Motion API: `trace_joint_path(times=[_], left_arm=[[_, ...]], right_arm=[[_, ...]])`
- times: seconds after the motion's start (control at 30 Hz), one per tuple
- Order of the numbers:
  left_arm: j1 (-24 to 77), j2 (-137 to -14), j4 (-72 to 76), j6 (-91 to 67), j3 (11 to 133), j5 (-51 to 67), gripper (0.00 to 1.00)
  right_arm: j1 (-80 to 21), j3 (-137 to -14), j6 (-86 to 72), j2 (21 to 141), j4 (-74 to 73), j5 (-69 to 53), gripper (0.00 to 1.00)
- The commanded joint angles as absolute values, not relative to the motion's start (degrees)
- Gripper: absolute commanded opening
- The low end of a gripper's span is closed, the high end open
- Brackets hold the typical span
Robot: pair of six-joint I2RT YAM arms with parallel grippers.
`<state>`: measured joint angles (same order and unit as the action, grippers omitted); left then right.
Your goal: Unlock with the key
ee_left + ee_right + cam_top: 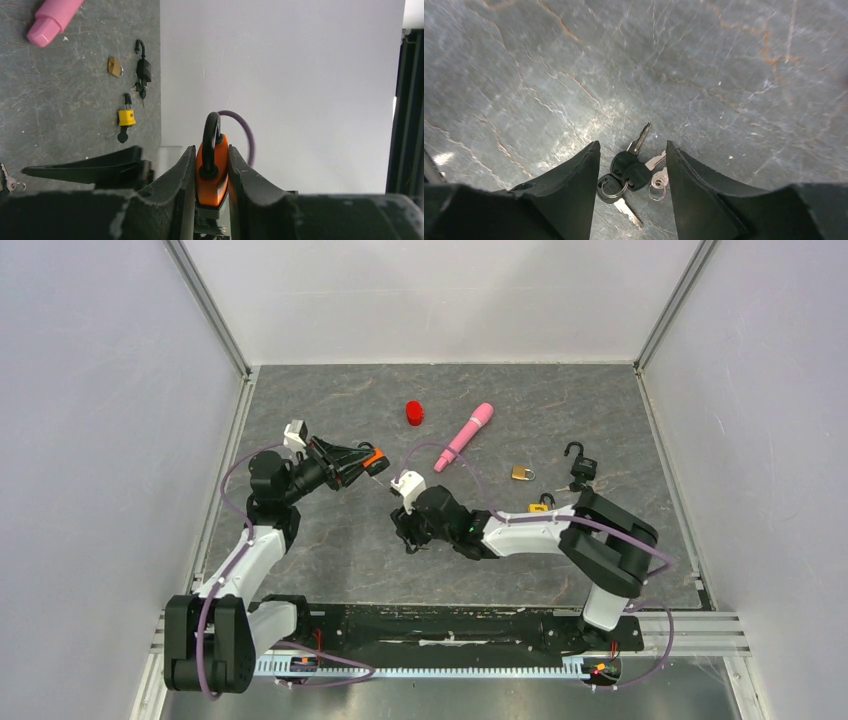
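Note:
An orange padlock (212,172) with a black shackle pointing toward the back of the table is pinched between the fingers of my left gripper (211,155), held up above the table at the left (372,462). A bunch of keys (631,170) with black heads and a small silver key on rings lies flat on the grey stone tabletop. My right gripper (633,150) hangs directly over the bunch, jaws open, one finger on each side of the keys and neither touching them. In the top view the right gripper (408,535) points down at mid-table and hides the keys.
A pink cylinder (465,435) and a red cap (415,413) lie at the back. To the right are a brass padlock (522,473), a black padlock (580,465) and a yellow padlock (541,505). White walls enclose the table.

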<state>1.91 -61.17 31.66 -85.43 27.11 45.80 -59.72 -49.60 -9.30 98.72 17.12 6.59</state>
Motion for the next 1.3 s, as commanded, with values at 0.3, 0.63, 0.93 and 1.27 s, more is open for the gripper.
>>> trace_joint_path(times=[0.3, 0.63, 0.93, 1.27], left_arm=[[0.6, -64.2, 35.9, -87.0, 29.9, 50.8, 0.02], [0.6, -64.1, 28.1, -79.8, 30.7, 50.1, 0.02], [0.7, -63.0, 28.1, -79.4, 30.2, 50.7, 0.02], [0.7, -62.4, 28.1, -79.1, 29.5, 50.9, 0.02]], right_arm=[[-59.2, -46.5, -6.4, 102.9, 12.2, 8.6, 0.38], [-56.7, -33.4, -3.9, 85.4, 9.4, 5.6, 0.09], [-45.9, -22.3, -7.9, 74.9, 19.1, -10.1, 0.00], [-36.4, -15.7, -15.8, 74.3, 24.9, -17.3, 0.00]])
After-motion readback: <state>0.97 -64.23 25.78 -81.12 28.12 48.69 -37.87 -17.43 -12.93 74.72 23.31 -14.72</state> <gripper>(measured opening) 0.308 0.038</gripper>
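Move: The bunch of keys lies about 5 cm below the open right hand, some 1 cm back and 2 cm to its right. From that hand, the pink microphone is about 21 cm ahead and 13 cm right, and the yellow padlock 5 cm ahead and 29 cm right, both near table height. From the left hand, which holds the orange padlock, the keys lie roughly 9 cm back, 8 cm right and 23 cm below. Right hand sinks about 4 cm, pinches keys, then sweeps some 15 cm right, closing further; left lowers padlock slightly. ##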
